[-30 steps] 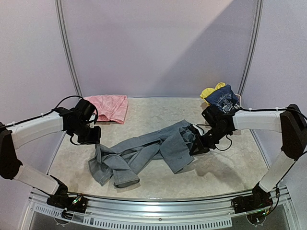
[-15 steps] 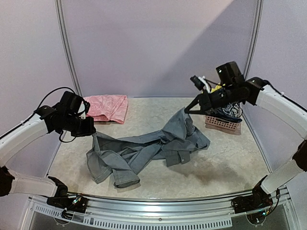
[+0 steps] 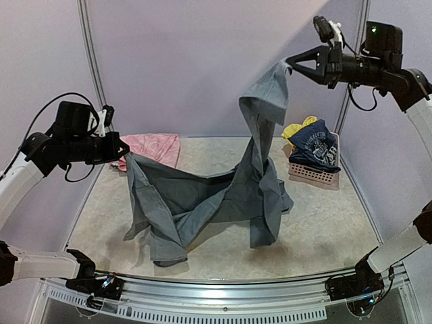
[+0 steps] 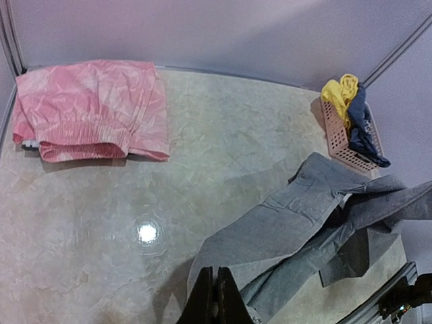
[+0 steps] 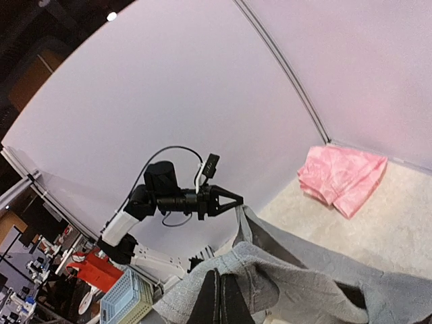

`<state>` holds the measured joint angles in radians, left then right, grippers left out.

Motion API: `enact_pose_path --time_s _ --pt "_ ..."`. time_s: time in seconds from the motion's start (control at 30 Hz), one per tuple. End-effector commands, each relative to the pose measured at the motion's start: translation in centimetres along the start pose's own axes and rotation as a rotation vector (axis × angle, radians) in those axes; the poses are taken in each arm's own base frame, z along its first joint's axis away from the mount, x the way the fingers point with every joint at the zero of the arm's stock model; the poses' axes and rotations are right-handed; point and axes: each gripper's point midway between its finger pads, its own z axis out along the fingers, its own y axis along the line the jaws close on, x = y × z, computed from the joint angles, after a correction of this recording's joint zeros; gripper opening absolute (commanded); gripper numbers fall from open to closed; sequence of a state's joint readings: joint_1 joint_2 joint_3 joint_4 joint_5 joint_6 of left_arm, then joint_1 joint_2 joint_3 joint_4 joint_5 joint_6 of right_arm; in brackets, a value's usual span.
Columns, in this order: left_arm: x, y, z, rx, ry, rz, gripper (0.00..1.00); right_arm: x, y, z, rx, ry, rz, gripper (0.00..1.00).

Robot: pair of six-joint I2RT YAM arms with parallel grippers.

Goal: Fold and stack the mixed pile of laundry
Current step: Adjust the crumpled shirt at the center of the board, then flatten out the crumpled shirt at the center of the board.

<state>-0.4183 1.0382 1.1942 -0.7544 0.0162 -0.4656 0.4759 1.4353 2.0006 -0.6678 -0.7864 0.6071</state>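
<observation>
A grey collared shirt hangs stretched between both grippers, its lower part still trailing on the table. My right gripper is shut on one edge of it, high at the right. My left gripper is shut on another corner, lower at the left. In the left wrist view the shut jaws sit over the grey shirt. The right wrist view shows the shut jaws pinching a fold of grey shirt. A navy top with white lettering and a yellow piece lie in the basket.
A pink slatted basket stands at the back right of the table. A folded pink garment lies at the back left, just behind the left gripper. Pale walls with metal posts close in the back and sides; a metal rail runs along the front edge.
Both arms have risen with the grey shirt, the right one far higher. The shirt has gone from a heap on the table to hanging spread between them.
</observation>
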Motion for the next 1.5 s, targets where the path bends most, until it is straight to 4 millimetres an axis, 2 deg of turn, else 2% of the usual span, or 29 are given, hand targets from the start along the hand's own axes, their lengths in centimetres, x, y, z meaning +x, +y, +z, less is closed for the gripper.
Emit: enact_pose_path --time_s 0.0,0.1,0.13,0.17,0.2,0.27,0.37,0.43,0.53,0.6,0.67,0.77,0.9,0.97,1.03,1.1,1.2,1.23,1.33,1.47 --pt "-3.1 -1.9 -2.6 0.072 -0.074 0.043 0.0 -3.6 5.6 -3.5 -0.086 -0.126 -0.108 0.0" --pt "-4.6 -3.1 -3.8 0.112 -0.112 0.057 0.0 -4.6 8.4 -5.3 -0.14 -0.159 -0.163 0.0" --pt "-4.8 -3.1 -4.0 0.112 -0.119 0.058 0.0 -4.4 8.6 -5.4 -0.148 -0.15 -0.163 0.0" --pt "-4.9 -2.9 -4.1 0.1 -0.123 0.057 0.0 -3.9 8.2 -5.3 -0.139 -0.129 -0.149 0.0" --pt "-4.8 -2.5 -3.9 0.077 -0.12 0.055 0.0 -2.7 6.7 -4.7 -0.109 -0.081 -0.1 0.0" --pt "-3.8 -1.2 -2.9 0.017 -0.087 0.046 0.0 0.1 3.3 -3.4 -0.047 0.019 -0.008 0.0" --pt "-1.4 1.5 -0.6 -0.112 -0.003 0.022 0.0 5.9 -2.6 -1.4 0.099 0.167 0.126 0.0" --pt "0.4 2.6 1.1 -0.154 0.063 0.003 0.0 10.2 -5.0 -0.3 0.163 0.267 0.149 0.0" --pt "2.9 3.5 3.5 -0.178 0.14 -0.03 0.0 16.6 -7.1 2.8 0.213 0.436 0.174 0.0" --pt "3.6 3.9 4.5 -0.187 0.162 -0.04 0.0 18.7 -6.4 5.3 0.184 0.507 0.156 0.0" --pt "4.0 4.1 5.3 -0.196 0.174 -0.039 0.0 20.1 -4.7 8.2 0.105 0.567 0.143 0.0" --pt "4.2 4.6 6.1 -0.22 0.187 -0.019 0.0 21.2 -2.8 11.4 0.028 0.62 0.111 0.0" --pt "4.7 5.3 7.5 -0.244 0.216 0.001 0.0 22.1 0.6 14.2 -0.131 0.675 0.103 0.0" --pt "4.7 5.5 8.1 -0.25 0.224 0.011 0.0 22.6 3.1 15.3 -0.237 0.697 0.1 0.0" --pt "4.6 5.7 8.7 -0.255 0.228 0.016 0.0 23.5 3.8 15.9 -0.267 0.752 0.112 0.0" --pt "4.3 6.0 9.2 -0.26 0.227 0.015 0.0 24.7 3.4 17.0 -0.305 0.801 0.143 0.0" --pt "3.9 6.4 9.9 -0.263 0.225 0.007 0.0 25.3 3.6 17.7 -0.347 0.834 0.195 0.02" --pt "3.8 6.5 10.1 -0.265 0.228 0.005 0.0 25.8 3.1 18.0 -0.332 0.853 0.216 0.08" --pt "3.5 6.8 10.5 -0.27 0.232 0.012 0.0 27.2 1.3 18.2 -0.244 0.893 0.252 0.44" --pt "3.4 7.4 10.3 -0.287 0.235 0.022 0.0 28.0 -1.1 17.8 -0.146 0.883 0.257 0.52"
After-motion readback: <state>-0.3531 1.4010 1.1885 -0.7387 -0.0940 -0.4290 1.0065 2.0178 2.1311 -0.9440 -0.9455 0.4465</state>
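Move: The bulk of the crumpled grey shirt hangs low over the board about 12 cm to the right hand's left, 3 cm ahead and 45 cm below; from the left hand, it is level in reach, some 24 cm right and 22 cm below. Both hands already hold an end. The pink garment lies about 32 cm ahead of the left hand, 4 cm left and 27 cm below; the clothes basket lies 31 cm ahead of the right hand, 23 cm right and 47 cm below. The shirt's high right end is lifted another 7 cm or so, then swung left, down and back by the right hand across the shirt's middle, the wrist turning some 40 degrees counter-clockwise and tipping down before the fingers open and let go. The left hand keeps pinching its corner, bobs up, then sinks well below its start and eases forward, away from the shirt's bulk. ##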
